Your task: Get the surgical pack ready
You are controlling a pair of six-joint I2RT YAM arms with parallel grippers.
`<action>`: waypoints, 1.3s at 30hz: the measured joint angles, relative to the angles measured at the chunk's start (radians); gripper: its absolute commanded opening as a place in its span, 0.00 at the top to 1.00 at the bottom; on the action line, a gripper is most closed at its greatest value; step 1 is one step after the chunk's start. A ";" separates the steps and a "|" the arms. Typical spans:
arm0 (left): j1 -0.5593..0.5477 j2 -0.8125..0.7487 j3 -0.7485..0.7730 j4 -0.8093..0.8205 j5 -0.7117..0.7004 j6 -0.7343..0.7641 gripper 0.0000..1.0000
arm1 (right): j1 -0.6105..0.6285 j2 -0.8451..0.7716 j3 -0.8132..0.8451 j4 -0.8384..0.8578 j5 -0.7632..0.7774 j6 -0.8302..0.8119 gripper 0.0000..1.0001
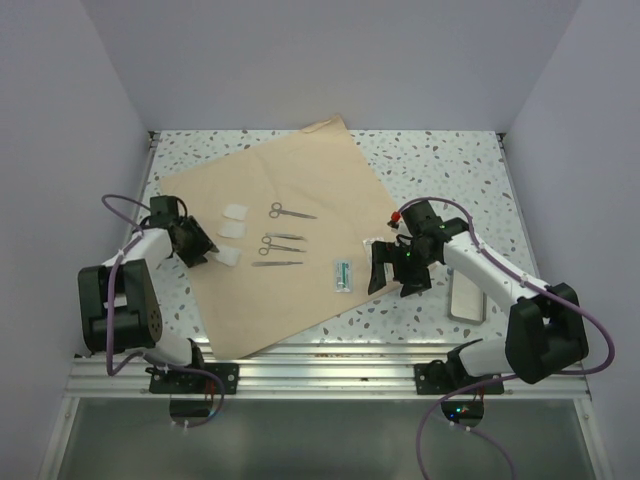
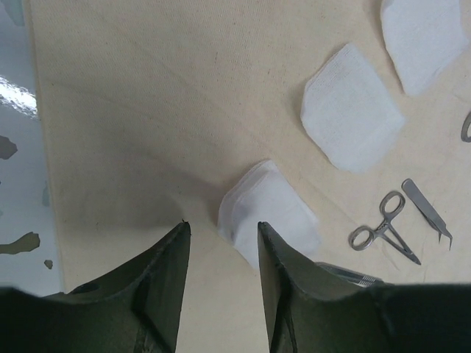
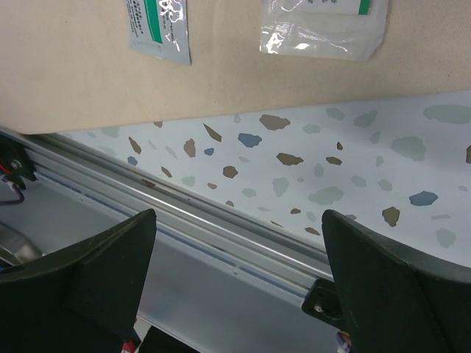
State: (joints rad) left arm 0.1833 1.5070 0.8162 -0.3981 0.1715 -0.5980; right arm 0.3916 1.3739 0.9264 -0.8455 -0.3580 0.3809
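Note:
The surgical pack (image 1: pixel 300 175) is a wide tan sheet lying flat and slanted on the table. On it lie three white gauze squares (image 1: pixel 231 230), scissors (image 1: pixel 290 211), forceps (image 1: pixel 282 241), tweezers (image 1: pixel 277 264) and a green-labelled packet (image 1: pixel 343 273). My left gripper (image 1: pixel 200 250) hovers over the sheet's left part. In the left wrist view this gripper (image 2: pixel 221 224) is open with the corner of the nearest gauze (image 2: pixel 272 209) between its fingertips. My right gripper (image 1: pixel 395 275) stands wide open and empty off the sheet's right edge.
A small metal tray (image 1: pixel 467 296) sits on the speckled table at the right. The right wrist view shows the gripper (image 3: pixel 239 213) over the aluminium rail (image 3: pixel 221 243), with the green-labelled packet (image 3: pixel 158 29) and a clear packet (image 3: pixel 324 26) on the sheet beyond. Grey walls enclose three sides.

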 measured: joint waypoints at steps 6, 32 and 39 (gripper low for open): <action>0.000 0.032 0.000 0.022 0.011 0.000 0.62 | 0.000 0.000 0.000 0.000 0.000 0.000 0.01; 0.000 0.068 -0.001 0.053 0.036 0.017 1.00 | 0.000 0.014 0.000 0.001 0.000 0.000 0.01; 0.000 0.068 -0.001 0.053 0.042 0.017 1.00 | 0.000 0.014 0.000 0.001 0.000 0.000 0.01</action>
State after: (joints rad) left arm 0.1833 1.5749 0.8154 -0.3447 0.2138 -0.5808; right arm 0.3916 1.3884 0.9264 -0.8444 -0.3584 0.3809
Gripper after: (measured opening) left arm 0.009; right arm 0.986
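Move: The nearest gauze pad, with a doubled edge on its left side, has its middle about 4 cm right of the left hand, roughly level with it and 2 cm below. The middle gauze pad lies some 7 cm ahead and 4 cm right of that hand. The straight tweezers are about 18 cm right and 3 cm back, the clamp 19 cm right and 1 cm ahead. From the right hand, the nearest gauze pad is about 45 cm left and 11 cm ahead. The left fingertips come onto the left corner of the nearest gauze pad and pinch it, closing from about half open to shut. The hand first sinks about 1.5 cm, easing slightly forward and to the right towards the pad, then holds its place while the fingers finish closing; the wrist hardly turns. ##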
